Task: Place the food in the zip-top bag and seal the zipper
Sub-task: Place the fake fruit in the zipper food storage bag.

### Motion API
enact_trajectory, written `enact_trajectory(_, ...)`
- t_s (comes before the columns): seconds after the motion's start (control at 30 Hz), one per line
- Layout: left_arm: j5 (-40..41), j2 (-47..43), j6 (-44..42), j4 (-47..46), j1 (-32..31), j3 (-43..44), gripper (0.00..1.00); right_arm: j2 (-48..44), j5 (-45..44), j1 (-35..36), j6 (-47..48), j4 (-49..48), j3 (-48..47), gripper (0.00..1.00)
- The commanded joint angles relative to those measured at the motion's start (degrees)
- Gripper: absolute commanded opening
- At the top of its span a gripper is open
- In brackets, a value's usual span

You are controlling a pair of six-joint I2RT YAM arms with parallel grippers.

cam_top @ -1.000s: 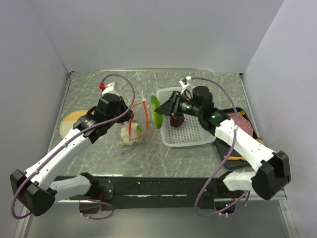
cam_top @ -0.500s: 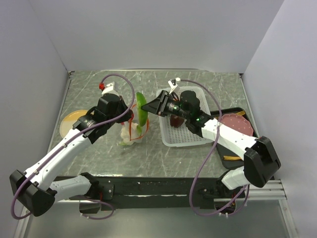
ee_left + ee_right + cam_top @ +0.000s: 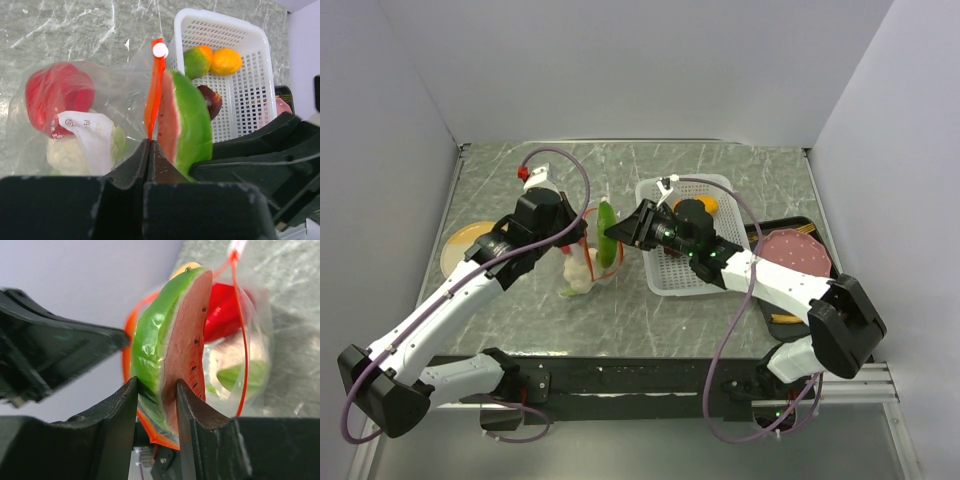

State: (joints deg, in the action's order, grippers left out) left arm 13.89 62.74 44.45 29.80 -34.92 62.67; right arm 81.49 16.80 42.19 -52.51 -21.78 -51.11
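The clear zip-top bag (image 3: 75, 125) stands left of the basket, and my left gripper (image 3: 149, 142) is shut on its orange-red zipper (image 3: 154, 95), holding the mouth up. A red pepper (image 3: 59, 97) and white cauliflower (image 3: 80, 150) lie inside. My right gripper (image 3: 156, 390) is shut on the watermelon slice (image 3: 175, 340) and holds it at the bag's mouth; the zipper (image 3: 240, 330) loops past both sides of the slice. From above, the slice (image 3: 608, 233) sits between the two grippers. A mango (image 3: 196, 60), orange (image 3: 226, 60) and dark purple ball (image 3: 210, 100) stay in the basket.
The white perforated basket (image 3: 705, 280) sits just right of the bag, under my right arm. A black tray at far right holds a pink slab (image 3: 798, 250) and yellow sticks (image 3: 785, 318). A pale round plate (image 3: 460, 250) lies by the left wall.
My right gripper has carried the watermelon slice leftward from over the basket's edge to the bag's mouth. The left gripper has kept its hold on the zipper.
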Motion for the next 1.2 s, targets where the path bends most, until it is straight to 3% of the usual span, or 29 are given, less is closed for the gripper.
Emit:
enact_trajectory(0.0,1.05,-0.16,0.29,-1.94,0.02,3.24,0.01,-4.48,-5.09,2.27,3.99,2.7,0.39,0.21)
enact_trajectory(0.27,0.88,0.63,0.73,-2.29,0.11,3.07,0.01,-6.52,-5.2,4.21,9.61,8.76,-0.03,0.22)
enact_trajectory(0.6,0.61,0.19,0.64,-1.59,0.11,3.6,0.01,2.26,6.3,4.74,18.58,17.99,-10.14,0.24)
enact_trajectory(0.8,0.26,-0.51,0.64,-1.5,0.11,3.33,0.01,6.13,5.44,4.74,20.08,21.43,-13.66,0.28)
enact_trajectory(1.1,1.14,-1.13,0.03,-0.27,0.02,4.56,0.01,8.24,6.31,4.65,17.62,19.32,-16.12,0.41)
enact_trajectory(1.17,1.58,-1.22,-0.06,0.25,0.02,4.91,0.01,8.42,7.45,4.74,17.36,18.97,-16.47,0.52)
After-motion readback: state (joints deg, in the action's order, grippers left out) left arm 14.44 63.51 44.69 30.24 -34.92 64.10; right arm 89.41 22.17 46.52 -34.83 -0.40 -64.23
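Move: I hold the watermelon slice in my right hand, just outside the bag's open mouth, whose middle is about 3 cm back, 3 cm to the left and 5 cm below. Inside the bag, the cauliflower lies some 7 cm left, 8 cm back and 14 cm down, the red pepper about 10 cm left and 2 cm back at like depth. The basket's middle is roughly 19 cm to the right, level with the hand and far below. From my left hand, pinching the zipper, the mouth is about 5 cm right and 1 cm back. With my right hand I draw the watermelon slice back about 3 cm, then bring it left and down some 3 to 4 cm, between the orange zipper bands and into the bag's mouth. As I go, I tip the fingers some 20 degrees downward and swing them towards my base, still pinching the slice. My left hand stays put, keeping its pinch on the zipper edge to hold the bag up. ##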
